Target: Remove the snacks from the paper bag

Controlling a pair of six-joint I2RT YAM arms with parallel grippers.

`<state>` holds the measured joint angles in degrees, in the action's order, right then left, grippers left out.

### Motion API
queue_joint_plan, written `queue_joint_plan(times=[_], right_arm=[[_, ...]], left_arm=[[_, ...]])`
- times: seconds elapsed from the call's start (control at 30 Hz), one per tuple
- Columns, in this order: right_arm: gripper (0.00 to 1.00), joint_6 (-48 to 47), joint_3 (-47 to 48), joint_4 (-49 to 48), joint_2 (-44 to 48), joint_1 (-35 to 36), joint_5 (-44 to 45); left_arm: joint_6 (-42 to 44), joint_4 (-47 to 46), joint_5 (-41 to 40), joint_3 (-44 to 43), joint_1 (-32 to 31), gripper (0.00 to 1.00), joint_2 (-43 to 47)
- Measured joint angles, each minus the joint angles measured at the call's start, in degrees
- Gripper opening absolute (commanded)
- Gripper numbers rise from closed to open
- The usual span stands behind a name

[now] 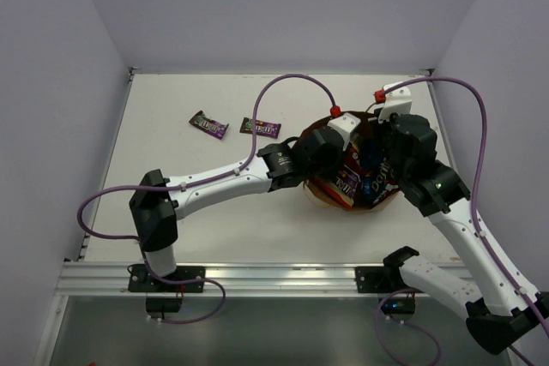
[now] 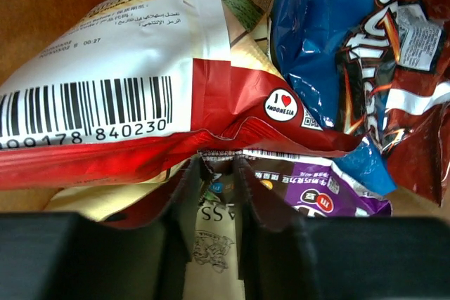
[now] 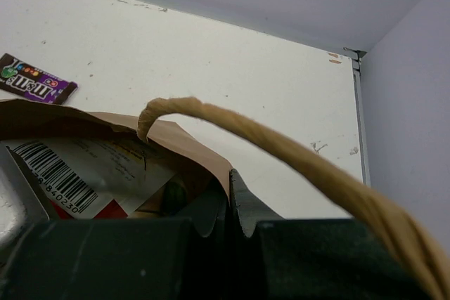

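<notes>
The paper bag stands open at centre right, with snacks inside. My left gripper reaches down into it. In the left wrist view its jaws stand narrowly apart, still closing, with a cream packet showing between them and a purple candy bar beside the right jaw. Around them lie a white-and-red chip bag, a blue Doritos bag and a red-orange bag. My right gripper is shut on the bag's rim, with its fingers pressed together. The twisted handle arcs over them.
Two purple candy bars lie on the table left of the bag; one also shows in the right wrist view. Walls enclose the table at the left, back and right. Purple cables loop over both arms.
</notes>
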<state>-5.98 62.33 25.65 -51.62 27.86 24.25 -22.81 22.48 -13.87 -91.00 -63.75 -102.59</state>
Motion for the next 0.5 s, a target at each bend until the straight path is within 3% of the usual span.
queue_joint_plan(times=[0.03,0.13,0.5], right_arm=[[0.00,0.0,0.0,0.0,0.0,0.0,0.0],[0.00,0.0,-0.1,0.0,0.1,0.0,0.0],[0.00,-0.1,-0.9,-0.9,0.8,0.0,0.7]], left_arm=[[0.0,-0.3,0.0,0.0,0.0,0.15,-0.1],[0.3,-0.9,0.1,0.2,0.1,0.00,-0.5],[1.0,-0.6,-1.2,0.9,0.3,0.00,2.6]])
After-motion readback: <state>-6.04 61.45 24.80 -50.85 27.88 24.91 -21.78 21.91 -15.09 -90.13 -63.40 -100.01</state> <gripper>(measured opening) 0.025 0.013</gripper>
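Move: The brown-purple M&M's packet lies in the paper bag with one end already between the left fingertips; its middle is about 2 cm back, 3 cm right and 1 cm below. The white-and-red chip bag overhangs it, some 5 cm ahead and 1 cm left of the hand at the same height; a blue-brown snack pack lies about 5 cm back and 7 cm right. From the right hand the packet is roughly 7 cm back, 5 cm left and 12 cm lower. Sinking slightly, less than 1 cm, the left hand closes its one-third-open fingers fully and pinches the near end of the M&M's packet under the chip bag's red seam. It then turns back upwards, rising about 2.5 cm from its lowest point and drifting some 1 cm left. The right hand stays put, keeping its pinch on the bag's rim. ##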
